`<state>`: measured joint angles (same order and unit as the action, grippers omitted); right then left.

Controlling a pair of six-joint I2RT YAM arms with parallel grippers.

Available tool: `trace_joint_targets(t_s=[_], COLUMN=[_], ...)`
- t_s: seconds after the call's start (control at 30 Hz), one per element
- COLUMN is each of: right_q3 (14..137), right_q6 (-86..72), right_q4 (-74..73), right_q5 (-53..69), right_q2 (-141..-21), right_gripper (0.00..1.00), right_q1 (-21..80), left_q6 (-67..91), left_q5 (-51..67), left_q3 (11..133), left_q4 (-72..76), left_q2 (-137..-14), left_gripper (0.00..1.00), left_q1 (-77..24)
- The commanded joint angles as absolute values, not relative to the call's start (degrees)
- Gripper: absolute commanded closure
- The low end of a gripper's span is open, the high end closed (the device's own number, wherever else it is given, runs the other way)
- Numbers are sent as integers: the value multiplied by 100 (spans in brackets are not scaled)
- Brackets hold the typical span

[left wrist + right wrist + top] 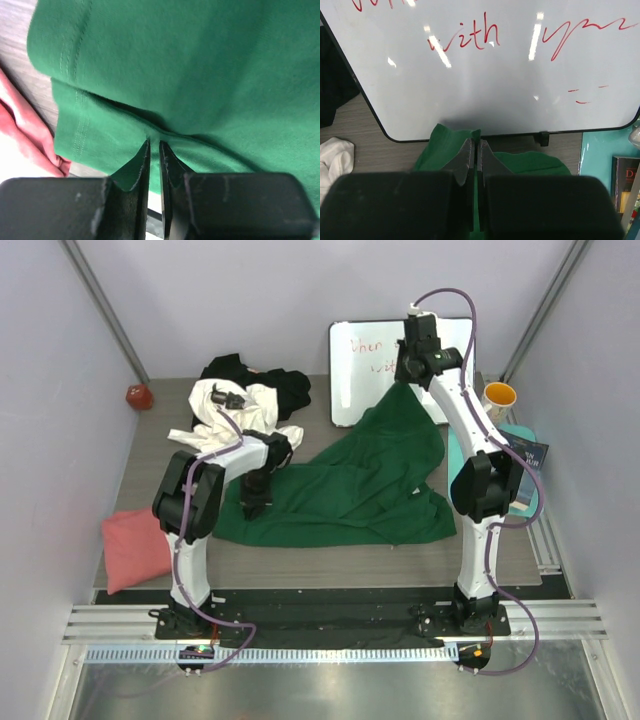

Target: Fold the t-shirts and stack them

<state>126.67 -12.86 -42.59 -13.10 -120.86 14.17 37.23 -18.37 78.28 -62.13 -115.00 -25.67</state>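
Observation:
The dark green t-shirt (350, 490) lies spread over the middle of the table. My right gripper (405, 375) is shut on one of its corners (445, 145) and holds it raised in front of the whiteboard, so the cloth slopes up to the jaws (475, 142). My left gripper (252, 505) is at the shirt's left edge, its tips (154, 142) nearly shut and low over the green cloth (200, 65) near the hem. The white t-shirt (225, 405) and the black t-shirt (285, 385) lie crumpled together at the back left. The salmon pink t-shirt (135, 545) lies folded at the front left.
A whiteboard (365, 360) with red writing leans at the back, behind the right gripper. A red ball (138, 396) sits at the far left. On the right are an orange mug (499, 396), a teal mat (520, 432) and a book (527, 465).

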Motion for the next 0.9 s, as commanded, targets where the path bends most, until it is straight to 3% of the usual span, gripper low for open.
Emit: trace_joint_targets(t_s=[0.0, 0.47, 0.87], right_q3=[12551, 11637, 11838], right_q6=[-1301, -1345, -1257], right_q4=[-4219, -3911, -3885], right_q5=[-1327, -1564, -1723], right_q2=[-11909, -11057, -11013], right_gripper=[99, 99, 99], right_q1=[1424, 1433, 1424], left_q6=[3990, 4351, 4246], left_q5=[-1460, -1204, -1767], left_q3=[7306, 6223, 7119], left_q4=[-6109, -6020, -6530], left_q2=[-11382, -11092, -10502], left_gripper=[87, 87, 83], left_q1=[-2803, -3612, -3612])
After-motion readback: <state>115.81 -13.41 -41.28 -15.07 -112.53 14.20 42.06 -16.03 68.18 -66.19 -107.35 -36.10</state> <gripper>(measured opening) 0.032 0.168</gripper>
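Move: The nearly shut left fingertips already rest on the near-left part of the green t-shirt, whose middle is about 8 cm ahead, 20 cm right; its near edge is roughly 10 cm back from them. From this hand the red cloth is some 28 cm left and 11 cm back, the white cloth 28 cm ahead and 4 cm left. The right hand holds the far end aloft, the t-shirt's middle about 20 cm back, 9 cm left and 22 cm below, the whiteboard's roughly 10 cm ahead, 3 cm right and 12 cm lower. With its fingertips on the cloth, the left hand sweeps straight back towards the base by about 10 cm at almost constant height, dragging the near-left part of the t-shirt along, then turns forward again some 2.5 cm, edging right and starting to rise. The right hand keeps its pinch on the raised far end and gives a little, dipping about 3.5 cm while easing back some 3 cm, then climbs to its old height, fingers shut throughout. ##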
